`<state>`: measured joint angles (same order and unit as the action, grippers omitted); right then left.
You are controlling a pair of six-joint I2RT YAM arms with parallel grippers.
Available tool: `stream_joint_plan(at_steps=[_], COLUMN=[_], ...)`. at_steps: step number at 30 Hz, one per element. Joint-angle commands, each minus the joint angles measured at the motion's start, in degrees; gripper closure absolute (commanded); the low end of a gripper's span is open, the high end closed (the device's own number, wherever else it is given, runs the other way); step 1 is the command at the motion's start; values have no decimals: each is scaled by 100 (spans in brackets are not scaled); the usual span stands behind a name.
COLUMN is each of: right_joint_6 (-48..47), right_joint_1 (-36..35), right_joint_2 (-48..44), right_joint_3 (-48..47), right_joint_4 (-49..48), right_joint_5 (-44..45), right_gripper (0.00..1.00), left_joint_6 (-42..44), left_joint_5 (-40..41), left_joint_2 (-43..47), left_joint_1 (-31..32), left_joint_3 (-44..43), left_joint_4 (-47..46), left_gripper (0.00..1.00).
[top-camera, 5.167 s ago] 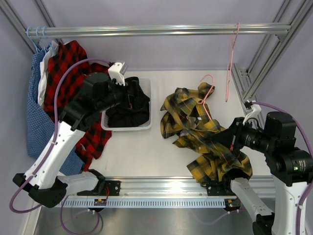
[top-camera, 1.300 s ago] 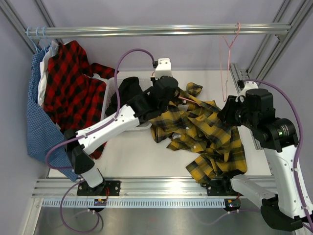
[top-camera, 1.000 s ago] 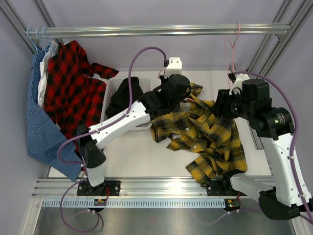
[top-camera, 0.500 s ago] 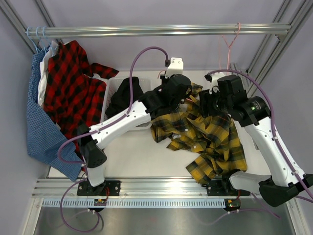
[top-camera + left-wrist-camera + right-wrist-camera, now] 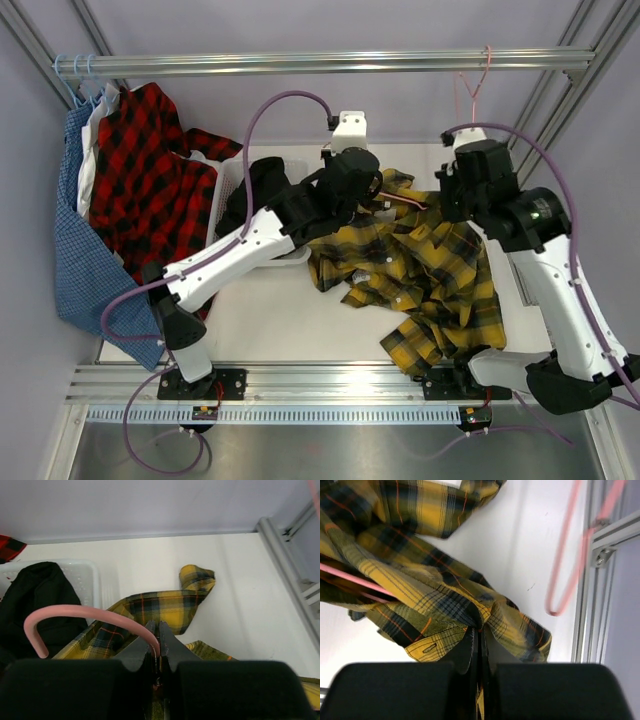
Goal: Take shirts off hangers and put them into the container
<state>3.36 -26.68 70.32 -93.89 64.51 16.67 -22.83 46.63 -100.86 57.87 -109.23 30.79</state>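
Observation:
The yellow-and-black plaid shirt [image 5: 425, 275] lies crumpled on the table, right of the container [image 5: 291, 259]. The black shirt [image 5: 262, 185] is piled inside that white basket. My left gripper [image 5: 378, 200] is shut on the pink hanger [image 5: 75, 613] just below its hook, above the plaid shirt [image 5: 165, 605]. In the left wrist view the gripper [image 5: 157, 626] has the basket [image 5: 86, 568] and the black shirt [image 5: 42, 595] to its left. My right gripper [image 5: 447, 212] is shut on a bunched fold of the plaid shirt [image 5: 435, 600]. The hanger's wire [image 5: 350, 577] runs through the cloth.
A bare pink hanger [image 5: 468, 95] hangs from the rail [image 5: 320, 62] at the right, also seen in the right wrist view [image 5: 565, 565]. A red-and-black plaid shirt [image 5: 140, 170] and a blue checked shirt [image 5: 80, 260] hang at the left on light blue hangers [image 5: 75, 70]. An aluminium frame post [image 5: 495, 165] stands on the right.
My right gripper moved toward the rail and took hold of the plaid shirt. My left gripper moved right and shut on the hanger.

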Motion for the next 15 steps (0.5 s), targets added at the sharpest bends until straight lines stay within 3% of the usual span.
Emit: stream_joint_plan(at_steps=[1, 4, 8, 15], right_joint_6=[165, 420, 718, 1184], right_joint_1=[-48, -39, -39, -31], right_joint_2=[-80, 25, 148, -378], right_joint_3=[-1425, -2542, -3364, -2232], right_joint_4=[500, 1036, 1668, 1820], right_joint_5=[697, 829, 969, 1646], right_gripper=[100, 100, 100, 100], left_joint_6=[-169, -336, -591, -723], left_joint_5=[-268, -523, -585, -506], left_joint_2=[628, 909, 1164, 1770], left_joint_1=[5, 5, 5, -12], left_joint_3=[-99, 42, 331, 1447], left_joint_4=[-467, -819, -1241, -1716], left_gripper=[100, 100, 100, 100])
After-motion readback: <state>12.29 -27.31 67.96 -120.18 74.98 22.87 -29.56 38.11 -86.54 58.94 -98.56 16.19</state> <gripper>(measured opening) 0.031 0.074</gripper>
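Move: My left hand still grips the pink hanger in the yellow plaid shirt's neck; the container is about 6 cm ahead of it, 23 cm to its left and some 30 cm below. From my right hand, which is pinching the shirt's cloth, the container is roughly 14 cm ahead, 35 cm left and 28 cm down. The empty hanger on the rail hangs about 18 cm ahead of this hand, 4 cm right and a little higher. I jerk the plaid shirt up off the table with both hands, the right rising about 15 cm and the left some 9 cm, both easing back about 5 cm, then both start to sink again. My right hand also draws slightly right, away from the left, its fingertips tipping up nearly 20 degrees, while my left rolls left side down; both grips stay shut, on cloth and on hanger. ##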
